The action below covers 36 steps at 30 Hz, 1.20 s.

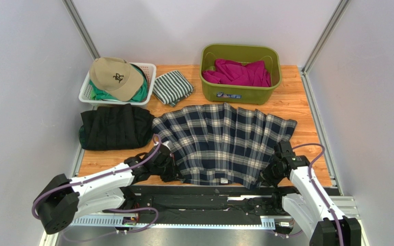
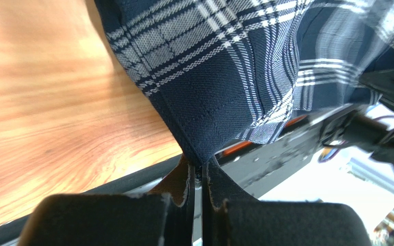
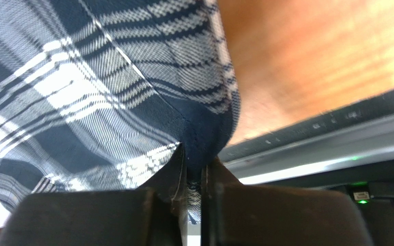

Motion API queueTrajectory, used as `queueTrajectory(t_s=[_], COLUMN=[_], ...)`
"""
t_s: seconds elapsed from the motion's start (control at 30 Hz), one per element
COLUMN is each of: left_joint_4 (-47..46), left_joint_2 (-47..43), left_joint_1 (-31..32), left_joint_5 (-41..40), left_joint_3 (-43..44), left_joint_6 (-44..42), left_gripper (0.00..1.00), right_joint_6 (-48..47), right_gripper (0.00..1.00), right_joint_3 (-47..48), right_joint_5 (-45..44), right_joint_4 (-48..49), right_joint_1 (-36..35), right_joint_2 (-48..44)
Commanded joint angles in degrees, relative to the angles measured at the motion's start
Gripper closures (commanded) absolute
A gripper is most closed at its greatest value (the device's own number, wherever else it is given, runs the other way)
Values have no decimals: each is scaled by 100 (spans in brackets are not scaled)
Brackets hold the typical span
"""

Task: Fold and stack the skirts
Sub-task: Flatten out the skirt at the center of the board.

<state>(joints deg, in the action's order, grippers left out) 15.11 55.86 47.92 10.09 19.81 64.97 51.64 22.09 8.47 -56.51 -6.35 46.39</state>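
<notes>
The navy-white-grey plaid pleated skirt (image 1: 219,141) lies fanned out across the middle of the wooden table. My left gripper (image 1: 169,166) is shut on its near left corner, and the left wrist view shows the navy waistband (image 2: 209,118) pinched between the fingers. My right gripper (image 1: 270,174) is shut on its near right corner (image 3: 204,138), with cloth between the fingers. A dark folded skirt (image 1: 116,126) lies at the left; it looks black, with a green edge at its left side. I cannot tell whether a second skirt lies under it.
A white basket (image 1: 147,72) at the back left holds a tan cap (image 1: 114,77) on green cloth. A green-and-white striped folded cloth (image 1: 172,87) lies beside it. An olive bin (image 1: 240,92) with magenta cloth (image 1: 240,73) stands at the back. The table's near edge runs just on my side of both grippers.
</notes>
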Motion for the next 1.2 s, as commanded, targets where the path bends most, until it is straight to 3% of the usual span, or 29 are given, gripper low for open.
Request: queueTrajectory(t_s=[0.0, 0.2, 0.4, 0.47, 0.5, 0.57, 0.6, 0.63, 0.7, 0.73, 0.77, 0.83, 0.87, 0.93, 0.97, 1.1, 1.17], left_joint_4=[624, 1695, 1749, 1697, 1575, 1390, 1337, 1345, 1502, 1608, 1765, 2511, 2792, 3348, 3375, 2218, 1700], left_joint_2=[-566, -1059, -735, -420, -313, 2, 74, 118, 119, 32, -39, -249, -294, -321, -295, 275, 969], left_joint_1=[-361, -468, -468, -468, -459, -442, -363, -293, -108, -55, -3, -2, -2, -2, -11, -20, -55], left_joint_5=[-305, -771, -228, 192, 335, 651, 844, 889, 1117, 1179, 1154, 874, 376, -171, -539, -517, -403], left_joint_3=[540, 1341, 920, 675, 603, 419, 409, 409, 576, 776, 900, 1364, 1550, 2076, 2201, 2553, 2746], left_joint_6=[-396, -924, -1013, -1065, -1048, -1065, -1091, -1127, -1293, -1372, -1538, -1689, -1820, -1909, -1961, -2120, -2233], left_gripper=[100, 100, 100, 100, 100, 88, 77, 57, 38, 3, 2, 2, 2, 2, 1, 1, 1], right_joint_6=[-460, -980, -989, -998, -850, -848, -857, -892, -936, -1058, -1111, -1322, -1358, -1463, -1481, -1402, -1324], right_gripper=[100, 100, 100, 88, 75, 59, 52, 49, 43, 40, 19, 17, 9, 7, 1, 1, 1], right_joint_3=[1223, 2467, 1713, 1308, 1255, 1297, 1394, 1543, 2061, 2237, 2587, 2853, 2958, 2916, 2820, 2117, 1783], right_joint_5=[-363, -1137, -654, -322, -346, -460, -539, -635, -838, -1038, -1153, -1216, -1181, -1015, -683, 241, 427], right_joint_4=[414, -676, -1388, -1424, -1468, -1512, -1547, -1573, -1626, -1635, -1635, -1557, -1495, -1058, -890, 392, 1272], right_joint_1=[2, 2, 2, 11, 2, 11, 11, 11, 2, 11, 2, 2, 2, 11, 2, 2, 2], right_joint_2=[-200, -815, -693, -483, -404, -280, -210, -209, -218, -218, -210, -157, -148, -148, -139, 238, 710])
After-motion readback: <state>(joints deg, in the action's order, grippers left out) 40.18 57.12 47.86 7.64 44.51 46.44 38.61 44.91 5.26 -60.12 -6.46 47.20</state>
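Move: Both grippers are shut on the near corners of the plaid skirt at the board's front edge. Its middle lies some 16 cm ahead and 17 cm right of the left hand, 3 cm lower; its white tag is also about 17 cm right, nearly level. The black stack stands roughly 24 cm ahead and 29 cm left of that hand. For the right hand, the skirt's middle is about 16 cm ahead, 14 cm left; the green bin is some 46 cm ahead, 4 cm left. Flick the plaid skirt with both hands: keep the two pinched corners, swing them up and forward, the right about 14 cm up with its fingers tipping outward some 30 degrees, the left about 9 cm up. Swing both back and down towards the front edge, opening the grippers to let the corners go on that stroke, then lift away up and forward, fingers wide. ##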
